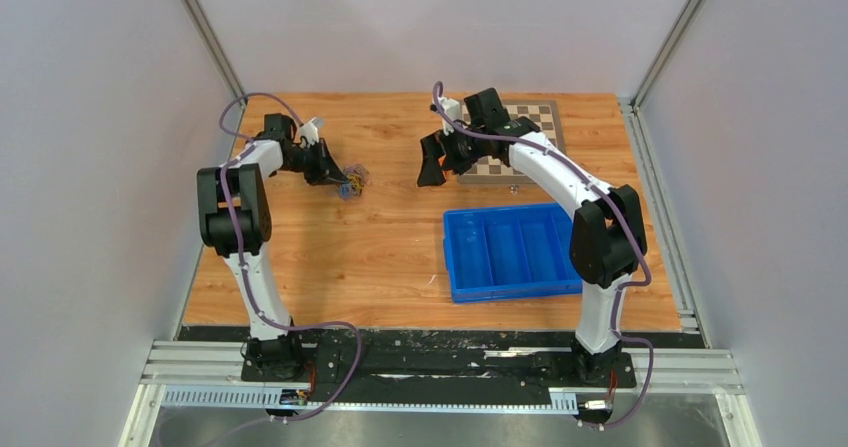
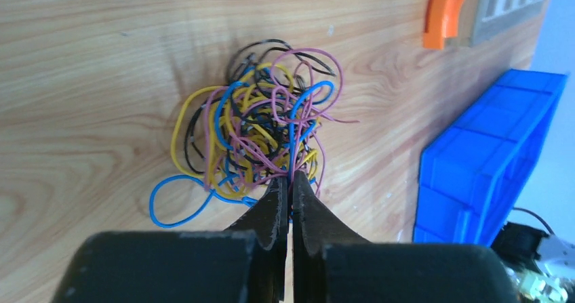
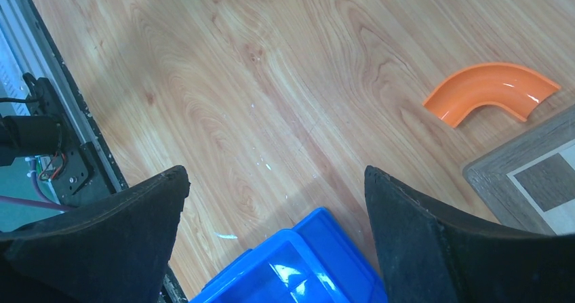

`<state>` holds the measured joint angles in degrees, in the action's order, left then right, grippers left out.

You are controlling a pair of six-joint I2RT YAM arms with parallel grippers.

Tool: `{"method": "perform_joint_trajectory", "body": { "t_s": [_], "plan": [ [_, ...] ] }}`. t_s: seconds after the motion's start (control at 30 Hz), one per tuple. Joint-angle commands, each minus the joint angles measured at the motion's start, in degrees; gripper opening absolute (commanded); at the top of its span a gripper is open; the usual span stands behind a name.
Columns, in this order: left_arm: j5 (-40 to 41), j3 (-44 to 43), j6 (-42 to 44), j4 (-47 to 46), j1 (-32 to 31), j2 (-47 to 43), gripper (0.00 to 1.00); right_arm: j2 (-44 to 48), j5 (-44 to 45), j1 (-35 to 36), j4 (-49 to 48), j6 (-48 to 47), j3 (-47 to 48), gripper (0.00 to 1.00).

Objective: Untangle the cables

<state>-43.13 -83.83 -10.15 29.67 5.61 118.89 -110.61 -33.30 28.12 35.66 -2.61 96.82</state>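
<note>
The cables (image 2: 261,123) lie in one tangled ball of yellow, blue, black and pink-purple wires on the wooden table; in the top view the ball (image 1: 352,180) is small, at the left arm's tip. My left gripper (image 2: 291,175) is shut, its tips pinching strands at the near edge of the ball. In the top view the left gripper (image 1: 338,176) sits right beside the ball. My right gripper (image 3: 276,174) is wide open and empty, hanging above bare wood and the tray's corner; in the top view it (image 1: 436,167) is far to the right of the cables.
A blue compartment tray (image 1: 512,251) sits on the right half of the table, also seen from both wrists (image 2: 485,160) (image 3: 298,266). An orange curved piece (image 3: 489,89) lies by a checkerboard (image 1: 520,137) at the back right. The right arm reaches over the board.
</note>
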Motion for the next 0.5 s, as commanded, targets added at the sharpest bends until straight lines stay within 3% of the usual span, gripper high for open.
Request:
{"method": "perform_joint_trajectory", "body": {
  "t_s": [0.0, 0.23, 0.47],
  "plan": [
    [-7.48, 2.9, -1.39, -2.68, -0.32, -7.56, 0.0, -0.81, -3.37, 1.08, -4.36, 2.19, 2.02, 1.0],
    [-23.21, 19.01, -12.49, -14.09, -0.54, -28.54, 0.0, 0.09, -10.47, 5.51, -12.56, 6.74, 0.92, 1.0],
    [-31.11, 25.97, -26.49, -27.12, -2.25, -40.98, 0.0, 1.89, -12.5, 10.5, -23.79, 12.48, -1.35, 1.0]
  ]
}}
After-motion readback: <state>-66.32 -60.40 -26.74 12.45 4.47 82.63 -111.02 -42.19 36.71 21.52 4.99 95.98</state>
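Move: The left fingers are already shut on a strand of the cables. The tangle's middle sits about 3 cm to their right, 1 cm ahead and 2 cm below. The right gripper it is carried to is some 18 cm right, 6 cm back and 11 cm higher. From the open right hand, the tangle lies about 15 cm left, 6 cm ahead and 13 cm down. The orange piece is 4 cm right and 8 cm ahead of it, and the blue box 21 cm right and 13 cm back, both about 14 cm down. Keeping its pinch on the strand, the left hand hoists the tangle roughly 18 cm while drawing back 11 cm and going 6 cm right towards the right gripper; its down-slanting fingers swing up towards level. The right hand, jaws still wide, comes to meet it about 9 cm left, drifting back and up some 4 cm each, its fingertips lifting too. ##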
